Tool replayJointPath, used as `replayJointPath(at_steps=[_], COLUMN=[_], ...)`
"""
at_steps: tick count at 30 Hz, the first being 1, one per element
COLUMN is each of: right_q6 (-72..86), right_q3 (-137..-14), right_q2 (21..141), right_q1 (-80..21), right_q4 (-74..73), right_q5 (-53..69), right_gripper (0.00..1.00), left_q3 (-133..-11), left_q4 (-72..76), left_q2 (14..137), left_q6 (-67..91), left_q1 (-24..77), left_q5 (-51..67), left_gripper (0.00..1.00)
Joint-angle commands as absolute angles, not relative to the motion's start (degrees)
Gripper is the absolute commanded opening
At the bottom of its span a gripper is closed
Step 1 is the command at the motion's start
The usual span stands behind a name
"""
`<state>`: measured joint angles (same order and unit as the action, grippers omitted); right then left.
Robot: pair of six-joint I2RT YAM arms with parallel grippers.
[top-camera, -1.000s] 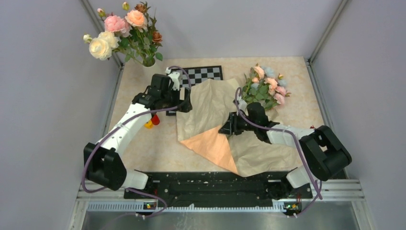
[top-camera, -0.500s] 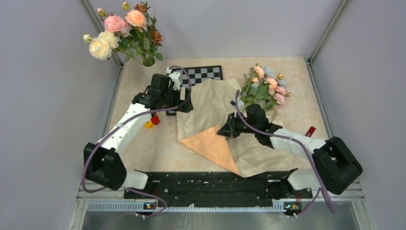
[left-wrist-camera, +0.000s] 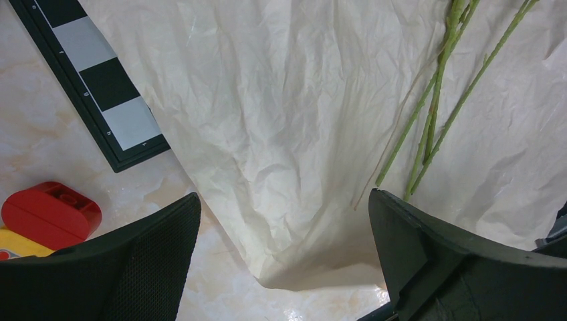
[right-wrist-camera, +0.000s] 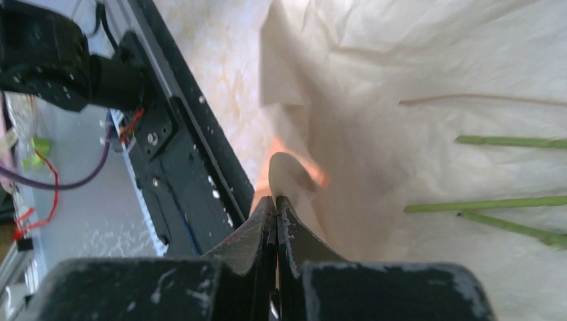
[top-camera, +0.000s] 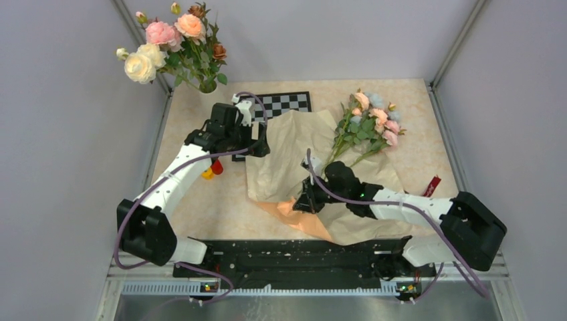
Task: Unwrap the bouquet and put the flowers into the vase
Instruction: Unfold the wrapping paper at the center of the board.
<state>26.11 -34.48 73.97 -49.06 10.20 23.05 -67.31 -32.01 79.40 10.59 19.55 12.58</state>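
Observation:
The bouquet lies unwrapped: its crinkled wrapping paper [top-camera: 287, 144] is spread flat across the table's middle. On the paper's far right part rest the flowers [top-camera: 371, 120], small blue and peach blooms. Their green stems [right-wrist-camera: 495, 202] lie bare on the sheet. My right gripper [top-camera: 299, 200] is shut on a fold of the paper's near edge, where the peach-orange side [top-camera: 304, 217] shows. In the right wrist view that gripper [right-wrist-camera: 275, 199] pinches the fold at its tips. My left gripper [top-camera: 259, 148] hangs open over the paper's left edge [left-wrist-camera: 267, 221], holding nothing. The vase stands at the far left corner.
A chessboard [top-camera: 284, 103] lies at the back, partly under the paper. Red [left-wrist-camera: 50, 210] and yellow [left-wrist-camera: 13, 244] blocks sit left of the left gripper. Large roses [top-camera: 170, 50] stand at the far left corner. A dark red ribbon [top-camera: 433, 185] lies at the right.
The right gripper shut on the paper and drew it toward the near left. The orange flap has bunched up smaller and more of the stems lies bare. The left arm stayed still.

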Motion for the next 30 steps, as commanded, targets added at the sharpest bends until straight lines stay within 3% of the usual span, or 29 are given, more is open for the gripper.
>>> replayJointPath(at_steps=[1,18,30], right_q6=[24.3,22.0,22.9], right_q3=[-35.1,-40.9,-45.7], right_q2=[76.8,86.8,78.3], right_q1=[-54.1,-66.7,-70.6], right_q4=[9.4,7.2,0.2], right_q5=[20.4,16.6,12.6], right_gripper=[0.00,0.00,0.56], left_q3=[-67.3,-66.5,-65.8], left_q4=[-30.5,-30.7,-30.5], left_q2=[78.2,76.2,74.6], left_q6=[11.0,10.8,11.1], left_q1=[19.5,19.5,19.5], left_q5=[12.8,13.0,10.9], left_gripper=[0.99,0.99,0.99])
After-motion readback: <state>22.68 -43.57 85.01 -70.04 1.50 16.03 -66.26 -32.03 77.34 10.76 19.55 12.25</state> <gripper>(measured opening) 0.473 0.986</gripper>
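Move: The right hand already pinches the wrapping paper's peach corner and takes it to the table's front edge, about 9 cm back, 5 cm left and 6 cm below. The stems' near ends lie some 7 cm ahead and 4 cm right of this hand, the chessboard about 26 cm ahead and 7 cm left. From the left hand, that edge spot is about 27 cm back, 5 cm right and 13 cm down. Right hand draws the pinched corner back some 10 cm and down, then rises slightly leftward, fingers opening halfway. ##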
